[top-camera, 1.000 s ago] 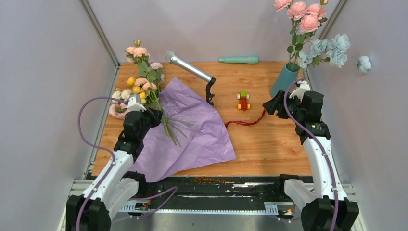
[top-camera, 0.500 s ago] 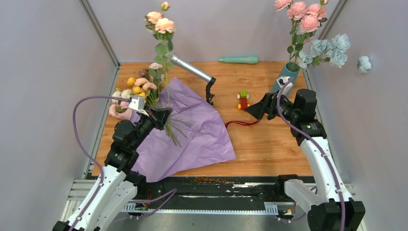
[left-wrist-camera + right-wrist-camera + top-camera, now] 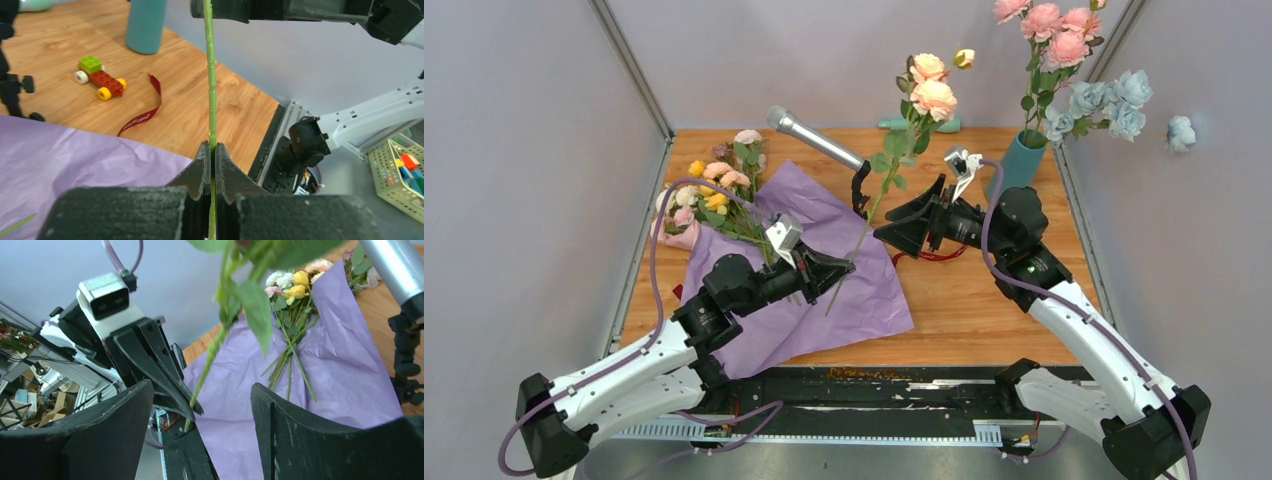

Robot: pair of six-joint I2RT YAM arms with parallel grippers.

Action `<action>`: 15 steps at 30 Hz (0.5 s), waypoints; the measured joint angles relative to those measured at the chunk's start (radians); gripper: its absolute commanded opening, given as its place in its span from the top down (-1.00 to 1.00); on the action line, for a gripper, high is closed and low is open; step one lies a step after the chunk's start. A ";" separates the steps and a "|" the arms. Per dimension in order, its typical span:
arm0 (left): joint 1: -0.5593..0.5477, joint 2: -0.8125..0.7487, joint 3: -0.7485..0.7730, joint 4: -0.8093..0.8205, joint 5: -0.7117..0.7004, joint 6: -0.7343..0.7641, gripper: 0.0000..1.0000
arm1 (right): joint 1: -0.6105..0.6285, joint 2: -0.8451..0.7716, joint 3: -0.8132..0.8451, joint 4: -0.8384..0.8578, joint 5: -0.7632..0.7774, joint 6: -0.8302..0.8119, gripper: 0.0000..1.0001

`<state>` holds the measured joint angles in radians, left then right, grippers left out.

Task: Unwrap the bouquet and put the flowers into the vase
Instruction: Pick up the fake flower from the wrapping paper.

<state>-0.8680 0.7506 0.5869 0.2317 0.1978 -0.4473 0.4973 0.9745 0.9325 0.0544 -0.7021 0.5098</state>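
My left gripper is shut on the lower stem of one peach-pink rose, which stands tilted up to the right above the table's middle. The closed jaws pinch the thin green stem. My right gripper is open, and in its wrist view the stem runs between its wide-apart fingers without touching them. The remaining flowers lie on the unfolded lilac paper. The teal vase stands at the back right holding pink roses.
A microphone on a black stand stands behind the paper. The dark red ribbon and a toy brick car lie right of the paper. Pale blue flowers hang by the vase. A mint rod lies at the back.
My left arm has lifted one rose off the pile and swung it right to the table's middle. My right arm has moved left from the vase, its open jaws now on both sides of the stem.
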 measured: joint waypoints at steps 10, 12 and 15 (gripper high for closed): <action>-0.092 0.051 -0.012 0.131 -0.028 -0.026 1.00 | 0.037 0.019 -0.001 0.155 0.116 0.115 0.00; -0.097 0.051 -0.023 0.150 -0.035 -0.030 1.00 | 0.037 0.019 -0.003 0.172 0.133 0.129 0.10; -0.100 0.051 -0.035 0.158 -0.046 -0.037 1.00 | 0.037 0.020 -0.004 0.193 0.149 0.148 0.22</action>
<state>-0.9684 0.8021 0.5514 0.3897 0.1520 -0.4839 0.5346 0.9947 0.9287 0.2478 -0.5533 0.6579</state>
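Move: About 2 cm to the right hand's left, 1 cm ahead and 3 cm higher is the bare stretch of stem below the leaves; from the left hand, pinching the flower lower down, it is some 6 cm ahead, 5 cm right and 8 cm up. The toy car is roughly 16 cm ahead, 13 cm right and 33 cm below the right hand; the vase about 19 cm ahead, 29 cm right and 23 cm below that hand. Rising about 3.5 cm and edging forward along the upright stem, the right hand tips its fingertips up some 10 degrees and narrows its wide jaws to under half open, one finger either side of the stem, not yet pinching it. The left hand keeps its closed grip and brings the stem some 2.5 cm to the right and slightly back, into the handover. ##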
